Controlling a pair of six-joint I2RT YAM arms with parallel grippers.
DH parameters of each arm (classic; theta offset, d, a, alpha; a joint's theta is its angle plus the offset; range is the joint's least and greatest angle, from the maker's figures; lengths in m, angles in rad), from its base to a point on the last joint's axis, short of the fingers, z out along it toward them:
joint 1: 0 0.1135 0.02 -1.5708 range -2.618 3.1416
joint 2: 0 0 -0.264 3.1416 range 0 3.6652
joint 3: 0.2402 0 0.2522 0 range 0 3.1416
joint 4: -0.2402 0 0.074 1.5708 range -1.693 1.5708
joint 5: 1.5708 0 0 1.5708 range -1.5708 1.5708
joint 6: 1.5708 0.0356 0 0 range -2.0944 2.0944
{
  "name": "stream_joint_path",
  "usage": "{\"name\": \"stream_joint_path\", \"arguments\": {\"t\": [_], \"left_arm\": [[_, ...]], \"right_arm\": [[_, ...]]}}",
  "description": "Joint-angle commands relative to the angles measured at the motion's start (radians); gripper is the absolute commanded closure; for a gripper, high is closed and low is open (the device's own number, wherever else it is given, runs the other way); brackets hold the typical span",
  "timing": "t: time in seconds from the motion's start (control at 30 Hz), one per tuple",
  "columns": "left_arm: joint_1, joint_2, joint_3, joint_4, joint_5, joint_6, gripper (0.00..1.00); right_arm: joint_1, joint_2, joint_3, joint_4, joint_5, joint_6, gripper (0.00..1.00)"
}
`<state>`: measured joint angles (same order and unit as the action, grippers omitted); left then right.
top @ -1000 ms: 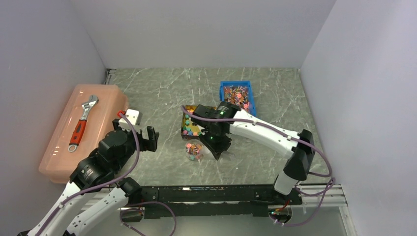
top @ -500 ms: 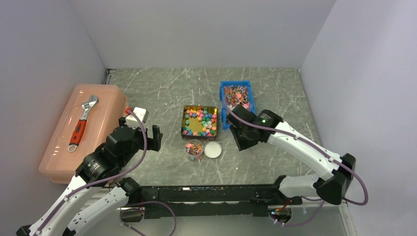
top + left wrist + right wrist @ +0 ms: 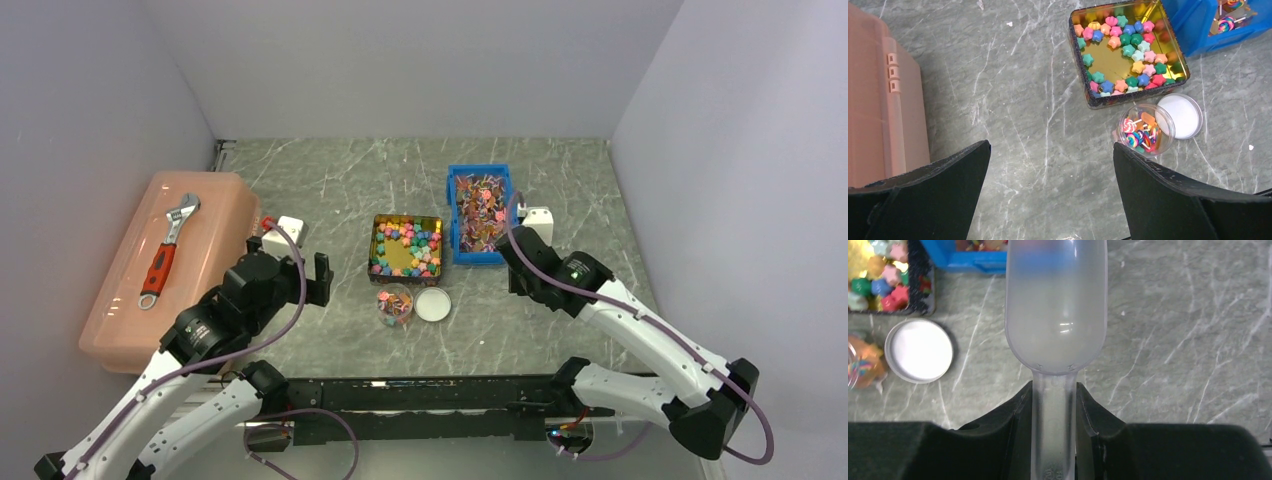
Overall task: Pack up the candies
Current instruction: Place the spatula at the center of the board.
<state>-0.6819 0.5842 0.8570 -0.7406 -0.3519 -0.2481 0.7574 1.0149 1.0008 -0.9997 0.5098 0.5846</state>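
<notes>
Star-shaped pastel candies point(image 3: 408, 245) point(image 3: 1125, 45) lie in a gold tin point(image 3: 373, 243) at the table's middle. In front of it stands a small clear jar point(image 3: 394, 303) point(image 3: 1145, 130) holding striped sweets, its white lid point(image 3: 433, 303) point(image 3: 919, 351) beside it. My right gripper point(image 3: 512, 262) point(image 3: 1054, 395) hovers right of the tin, shut on the handle of a translucent scoop point(image 3: 1055, 305) whose bowl looks empty. My left gripper point(image 3: 292, 272) point(image 3: 1050, 146) hangs open over bare table left of the jar, nothing between its fingers.
A blue bin point(image 3: 452, 215) point(image 3: 973, 260) of lollipop-like sweets sits right of the tin. A pink lidded box point(image 3: 120, 300) point(image 3: 878, 110) at the left carries a red-handled wrench point(image 3: 165, 250). Walls close in the left, back and right.
My right arm has swung with the scoop from over the jar and tin to the right, near the blue bin, uncovering the lid. My left gripper has drifted slightly toward the middle.
</notes>
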Motion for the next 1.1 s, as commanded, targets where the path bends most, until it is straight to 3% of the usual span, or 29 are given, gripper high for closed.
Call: {"name": "stream_joint_path", "arguments": {"t": [0.0,0.37,0.67,1.07], "left_arm": [[0.004,0.009,0.007,0.046,0.010,0.015,0.01],[0.006,0.021,0.002,0.063,0.038,0.024,0.01],[0.007,0.024,-0.003,0.073,0.052,0.033,0.01],[0.012,0.040,-0.007,0.087,0.069,0.039,0.01]], "right_arm": [[-0.017,-0.057,-0.042,0.085,0.152,0.058,1.00],[-0.089,-0.107,-0.190,0.275,0.231,0.129,1.00],[-0.212,-0.055,-0.290,0.451,0.252,0.165,1.00],[-0.434,0.068,-0.390,0.686,0.073,0.169,1.00]]}}
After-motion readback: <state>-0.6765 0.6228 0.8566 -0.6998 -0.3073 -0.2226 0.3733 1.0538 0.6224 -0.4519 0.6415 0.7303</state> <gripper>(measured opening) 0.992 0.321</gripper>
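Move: The right hand already holds the spatula. The bare table right of the blue candy box, where it is heading, lies about 9 cm ahead, 12 cm to its right and 14 cm below. The blue box is centred some 23 cm ahead and 2 cm left, the white lid 2 cm ahead and 15 cm left, the tin of stars 15 cm ahead and 21 cm left. From the left hand that bare spot is roughly 6 cm ahead, 52 cm right and 20 cm below. Still pinching the spatula's handle between its fingers, the right hand swings it out to the open table right of the blue box: about 9 cm right and some 6 cm forward, sinking nearly 8 cm, mostly in the later half. The wrist turns about 30 degrees clockwise and tips up a little on the way; the grip stays as it is. ##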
